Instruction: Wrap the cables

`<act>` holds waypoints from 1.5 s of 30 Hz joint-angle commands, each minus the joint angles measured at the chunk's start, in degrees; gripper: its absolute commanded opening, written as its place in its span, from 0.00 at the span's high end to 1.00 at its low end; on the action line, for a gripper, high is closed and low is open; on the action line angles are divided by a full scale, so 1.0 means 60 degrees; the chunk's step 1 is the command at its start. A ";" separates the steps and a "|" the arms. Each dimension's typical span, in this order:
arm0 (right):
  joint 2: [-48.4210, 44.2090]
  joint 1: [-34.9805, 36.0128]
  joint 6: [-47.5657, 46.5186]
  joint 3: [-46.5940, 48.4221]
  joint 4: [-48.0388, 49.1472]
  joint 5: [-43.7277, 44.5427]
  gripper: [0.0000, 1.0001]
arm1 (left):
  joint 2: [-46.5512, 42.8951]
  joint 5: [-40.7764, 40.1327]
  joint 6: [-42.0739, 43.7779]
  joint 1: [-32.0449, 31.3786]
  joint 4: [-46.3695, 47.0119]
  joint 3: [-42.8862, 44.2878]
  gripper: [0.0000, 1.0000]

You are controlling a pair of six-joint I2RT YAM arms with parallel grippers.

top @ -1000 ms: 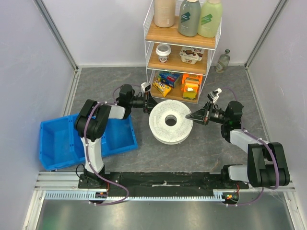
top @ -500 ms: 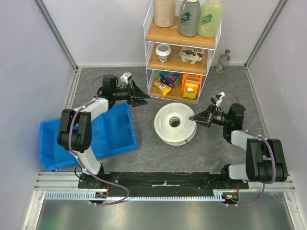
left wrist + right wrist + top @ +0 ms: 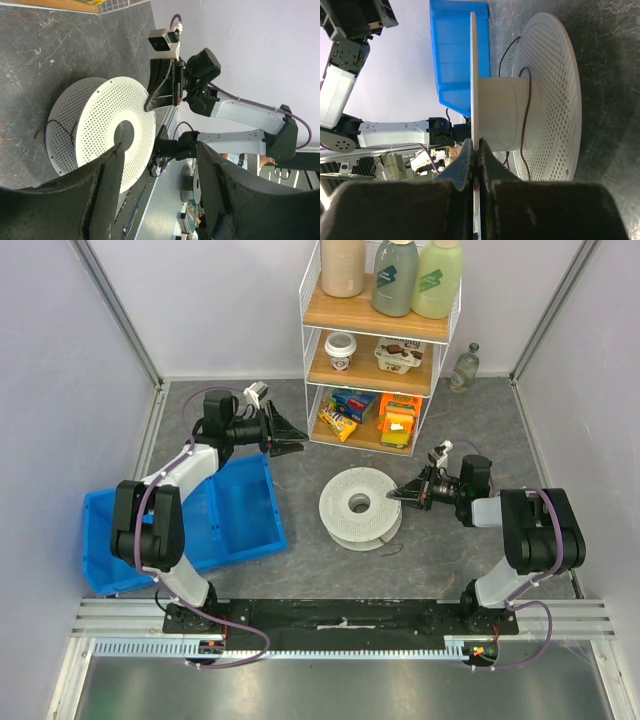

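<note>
A white perforated spool (image 3: pixel 360 506) lies on the grey table between the arms. The cable (image 3: pixel 526 107), a thin dark wire, runs around the spool's core and down past the lower flange. In the left wrist view a loose end of the cable (image 3: pixel 54 128) sticks out to the left of the spool. My right gripper (image 3: pixel 402 493) is shut on the edge of the spool's upper flange (image 3: pixel 472 75), which sits pinched between its fingertips (image 3: pixel 476 145). My left gripper (image 3: pixel 290 436) is open and empty, well to the upper left of the spool, with nothing between its fingers (image 3: pixel 160 146).
A wire shelf rack (image 3: pixel 375 350) with bottles, a cup and snack packs stands at the back. A small glass bottle (image 3: pixel 464 367) is in the back right corner. A blue bin (image 3: pixel 180 530) sits at the left, under the left arm. Walls close in both sides.
My left gripper has opened, let go of the spool's rim and swung back to the left. The spool has shifted slightly. My right arm has lowered, still gripping the flange.
</note>
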 commanded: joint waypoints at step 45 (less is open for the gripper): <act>-0.4899 -0.2841 -1.1930 0.5281 -1.1842 0.4375 0.02 | -0.5237 -0.6956 0.8906 0.0279 -0.9257 0.0794 0.01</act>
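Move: The right hand is shut on the right edge of the spool's upper flange. The spool's middle lies about 7 cm to its left, 2 cm back and 6 cm lower. The loose cable end is about 10 cm back, level sideways and 9 cm down; the lower shelf is some 17 cm ahead and 5 cm left. From the left hand, the spool lies about 11 cm back, 13 cm right and 16 cm down. Right hand lowers the held spool edge about 5 cm, opens and withdraws right-up; left hand retreats left, opening wider. ##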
